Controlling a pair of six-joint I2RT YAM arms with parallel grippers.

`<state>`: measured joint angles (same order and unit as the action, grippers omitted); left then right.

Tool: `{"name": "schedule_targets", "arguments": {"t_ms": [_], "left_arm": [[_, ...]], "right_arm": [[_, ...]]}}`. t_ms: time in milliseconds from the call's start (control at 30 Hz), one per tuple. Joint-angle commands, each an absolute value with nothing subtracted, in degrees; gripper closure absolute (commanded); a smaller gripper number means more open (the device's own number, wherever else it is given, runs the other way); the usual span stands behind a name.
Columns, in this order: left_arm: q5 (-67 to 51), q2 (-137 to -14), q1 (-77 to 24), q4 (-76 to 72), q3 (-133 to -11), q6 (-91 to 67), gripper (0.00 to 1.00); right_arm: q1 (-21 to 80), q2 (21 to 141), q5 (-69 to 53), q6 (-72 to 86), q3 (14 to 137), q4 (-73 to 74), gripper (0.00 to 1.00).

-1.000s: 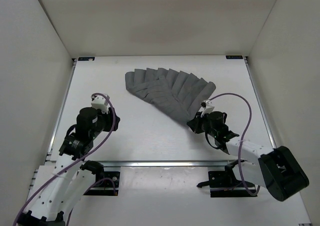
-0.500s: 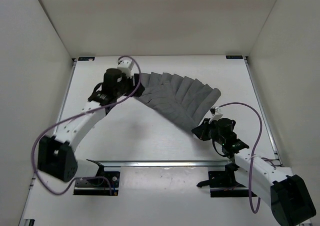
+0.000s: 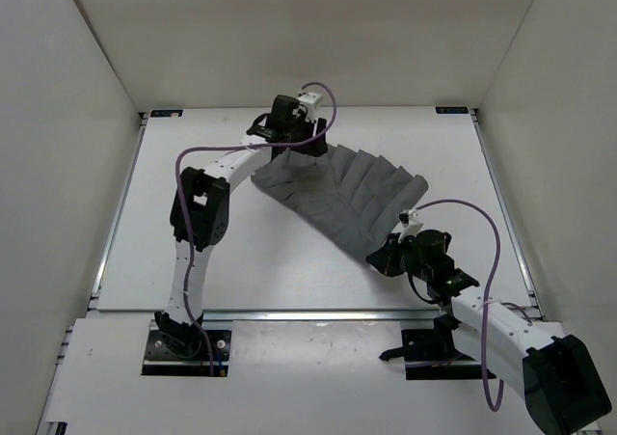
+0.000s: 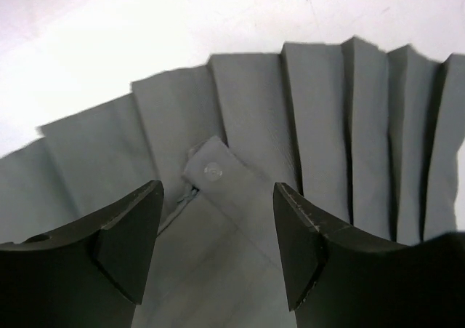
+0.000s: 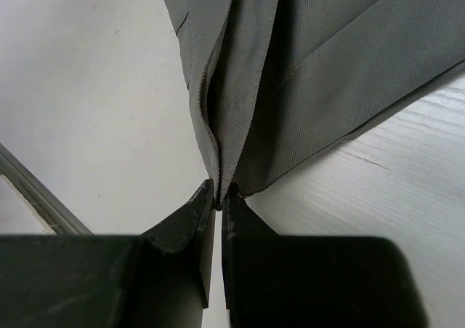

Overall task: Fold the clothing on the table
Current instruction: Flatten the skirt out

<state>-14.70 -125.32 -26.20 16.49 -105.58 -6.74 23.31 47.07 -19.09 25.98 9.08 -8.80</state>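
Observation:
The clothing (image 3: 339, 196), a grey pleated fan-shaped garment, lies spread on the white table (image 3: 193, 252) right of centre. My left gripper (image 3: 287, 148) is stretched to the far side and hovers open over the garment's back left end. In the left wrist view its jaws (image 4: 216, 233) stand wide apart above the clothing (image 4: 320, 124), straddling a waistband tab with a clear button (image 4: 213, 170). My right gripper (image 3: 383, 258) is shut on the near corner. In the right wrist view the gripper (image 5: 218, 197) pinches the hem edge of the clothing (image 5: 305, 73).
White walls enclose the table on three sides. A metal rail (image 3: 308, 313) runs along the near edge, seen also as the rail (image 5: 36, 190) in the right wrist view. Black corner brackets (image 3: 166, 113) (image 3: 453, 110) sit at the far corners.
The left arm has swung from the near left of the table out to the far end of the clothing, its jaws opening wider. The right gripper has drawn the pinched corner slightly nearer.

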Motion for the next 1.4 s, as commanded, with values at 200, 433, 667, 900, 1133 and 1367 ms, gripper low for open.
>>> {"name": "schedule_targets", "arguments": {"t_ms": [200, 433, 667, 900, 1133, 1367], "left_arm": [[-16.96, -134.37, -28.39, 20.99, -115.48, -7.47, 0.29], [-15.21, -140.19, -29.18, 22.41, -120.67, -7.82, 0.31], [-14.86, -138.78, -28.48, 20.74, -117.77, -7.91, 0.3], [-11.7, -135.36, -27.95, 18.55, -111.8, -6.51, 0.26], [-14.06, -134.47, -27.15, 17.58, -110.04, -7.38, 0.31], [-20.47, -134.3, -27.33, 19.51, -110.74, -6.94, 0.77]], "right_arm": [[24.7, 48.61, -21.53, 23.91, 10.81, -9.93, 1.0], [24.26, 48.34, -21.88, 23.73, 10.64, -9.76, 1.0], [23.82, 48.16, -22.76, 23.91, 10.37, -10.46, 1.0], [23.91, 49.74, -23.55, 23.73, 10.46, -11.07, 1.0], [23.91, 50.1, -23.64, 23.64, 10.37, -11.25, 1.0], [24.08, 50.45, -24.0, 23.29, 10.46, -10.9, 1.0]]}}
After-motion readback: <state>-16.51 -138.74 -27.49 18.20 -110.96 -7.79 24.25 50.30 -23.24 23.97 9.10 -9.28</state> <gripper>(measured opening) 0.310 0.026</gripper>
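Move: The small folded-over flap with the round tag lies some 10 cm below the left gripper and about 2 cm to its right, neither farther out nor nearer. The pleated hem runs about 6 cm beyond the flap and 4 cm to its right; the skirt's rounded left end is about 16 cm left of the flap and 2 cm nearer. From the right gripper, already pinching the near corner, the flap lies some 29 cm ahead, 14 cm left, slightly lower. Bring the left gripper down about 10 cm, open, onto the small flap inside the pleated hem, swinging slightly right and easing partly back left as it settles, with the fingers tipping some 10 degrees further down. Then close on the flap and pinch it. Keep the near corner pinched in the right gripper, easing it back a centimetre or so. ##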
